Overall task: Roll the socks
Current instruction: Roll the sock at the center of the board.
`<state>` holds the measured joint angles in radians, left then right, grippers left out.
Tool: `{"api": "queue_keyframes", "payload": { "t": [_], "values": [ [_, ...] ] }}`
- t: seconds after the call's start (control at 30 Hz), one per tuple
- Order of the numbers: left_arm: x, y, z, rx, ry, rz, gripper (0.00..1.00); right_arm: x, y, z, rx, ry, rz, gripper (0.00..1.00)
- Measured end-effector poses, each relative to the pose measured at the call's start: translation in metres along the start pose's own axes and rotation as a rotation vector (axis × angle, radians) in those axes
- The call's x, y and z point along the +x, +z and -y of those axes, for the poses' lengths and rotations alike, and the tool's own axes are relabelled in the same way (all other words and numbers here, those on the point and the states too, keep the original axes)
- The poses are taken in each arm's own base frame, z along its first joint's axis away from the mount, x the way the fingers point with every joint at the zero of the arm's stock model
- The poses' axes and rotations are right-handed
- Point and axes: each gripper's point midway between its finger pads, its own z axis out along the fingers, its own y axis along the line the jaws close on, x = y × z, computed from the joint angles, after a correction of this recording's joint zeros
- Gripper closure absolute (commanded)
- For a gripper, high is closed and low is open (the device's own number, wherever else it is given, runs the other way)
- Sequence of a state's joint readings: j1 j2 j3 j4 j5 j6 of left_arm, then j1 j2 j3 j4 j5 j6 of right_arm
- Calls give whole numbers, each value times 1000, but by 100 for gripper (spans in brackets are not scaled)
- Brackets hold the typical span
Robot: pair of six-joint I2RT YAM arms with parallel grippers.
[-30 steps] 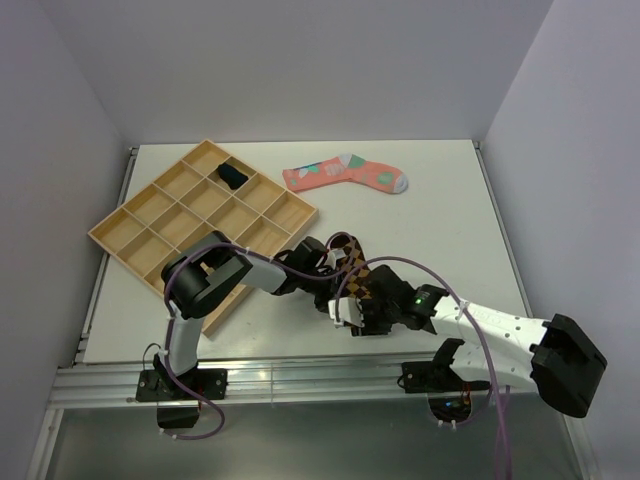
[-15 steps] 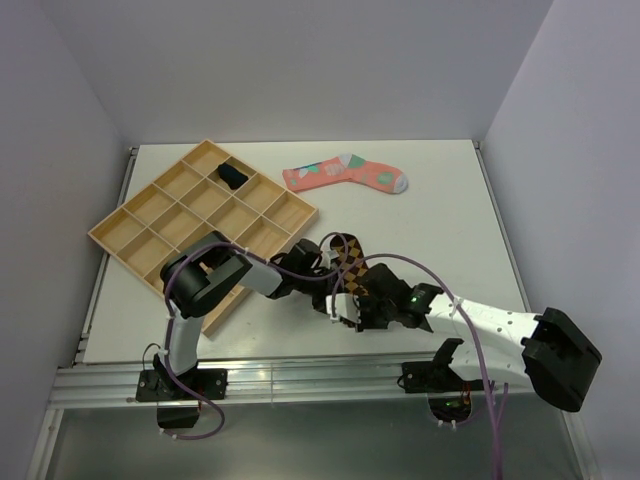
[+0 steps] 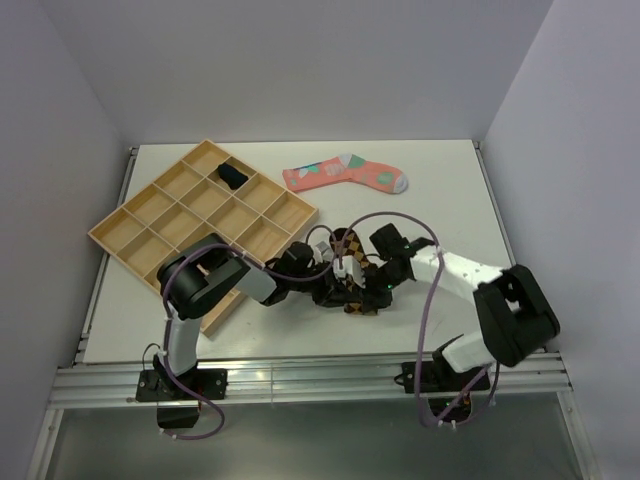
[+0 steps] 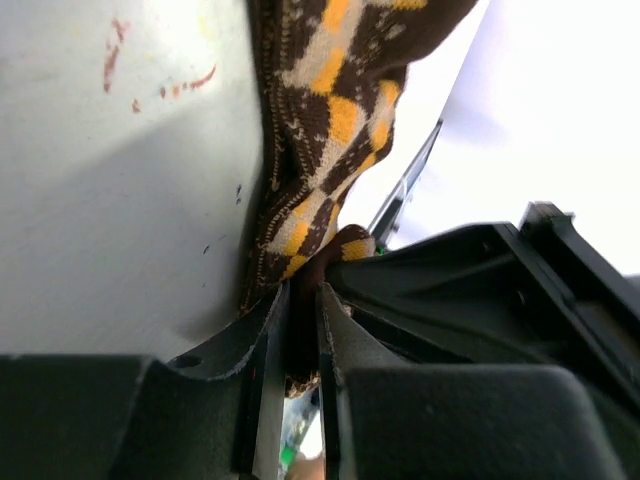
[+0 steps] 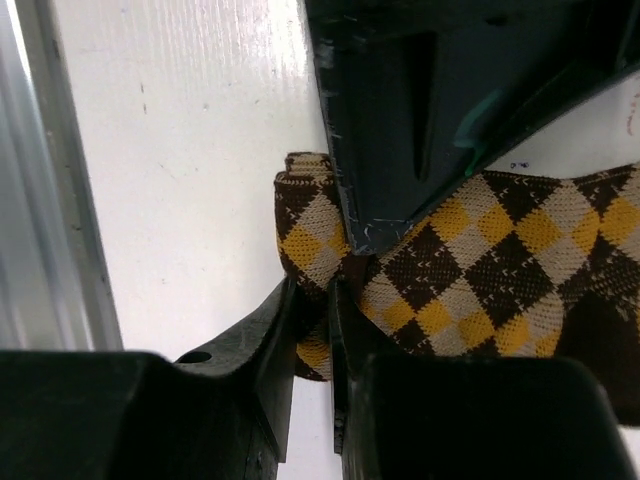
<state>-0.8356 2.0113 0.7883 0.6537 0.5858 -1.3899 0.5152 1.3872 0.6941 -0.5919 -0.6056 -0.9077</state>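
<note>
The brown-and-orange diamond sock (image 3: 347, 246) lies bunched at the table's front middle, between my two grippers. My left gripper (image 3: 333, 285) comes in from the left. In the left wrist view it (image 4: 303, 292) is nearly shut, with an edge of the diamond sock (image 4: 330, 110) pinched between its jaws. My right gripper (image 3: 372, 290) reaches down from the right. It (image 5: 312, 292) is shut on a fold at the end of the diamond sock (image 5: 500, 260). The pink sock (image 3: 345, 175) lies flat at the back. A dark navy sock (image 3: 232, 177) sits in a back compartment of the tray.
A wooden tray (image 3: 170, 215) with several compartments lies at the left, its near corner under my left arm. The table's metal front rail (image 3: 300, 375) runs close in front of the sock. Purple cables (image 3: 385, 220) loop above the grippers.
The right arm has swung from low along the front to reach in from the back right, and its jaws have closed on the sock. The left gripper has shifted slightly back.
</note>
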Motion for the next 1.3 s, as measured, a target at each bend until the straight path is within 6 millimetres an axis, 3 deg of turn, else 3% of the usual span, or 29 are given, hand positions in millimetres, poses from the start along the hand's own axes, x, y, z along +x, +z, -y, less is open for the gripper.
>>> {"api": "queue_keyframes", "payload": {
  "t": [0.4, 0.67, 1.03, 1.3],
  "values": [
    [-18, -15, 4, 36, 63, 192, 79, 6, -6, 12, -342, 300, 38, 92],
    [-26, -30, 37, 58, 317, 337, 79, 18, -15, 6, -491, 463, -2, 91],
    [-10, -22, 42, 49, 811, 302, 65, 23, -16, 4, -564, 553, -60, 90],
    [2, -1, 35, 96, 982, 193, 57, 24, -17, 5, -562, 579, -74, 90]
  ]
}}
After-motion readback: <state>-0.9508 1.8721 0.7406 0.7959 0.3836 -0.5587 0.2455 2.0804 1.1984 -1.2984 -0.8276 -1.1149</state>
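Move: The near end of the brown checked sock, already folded into a small roll, lies between the two hands: about 2 cm to the left hand's right and 1 cm nearer the base, about 2 cm to the right hand's left and level with it, some 1 cm lower. Its flat far end is roughly 15 cm ahead of the left hand and 2 cm left. The wooden tray's middle is about 16 cm ahead of that hand and 37 cm left; the pink sock is some 33 cm ahead and 1 cm left. The right hand keeps its pinch on the roll and turns it about 45 degrees, the top going forward towards the sock's flat part, edging a little forward at first, then shifting some 3 cm to its right at nearly the same height. Meanwhile the left hand first goes forward about 3 cm with its fingers still nearly closed, then lifts free of the sock to some 5 cm up while rolling back the opposite way by about 55 degrees, and finally draws back, drifts slightly right and sinks to about 3 cm above its start, fingers opening over the rolled end beside the right fingers. ##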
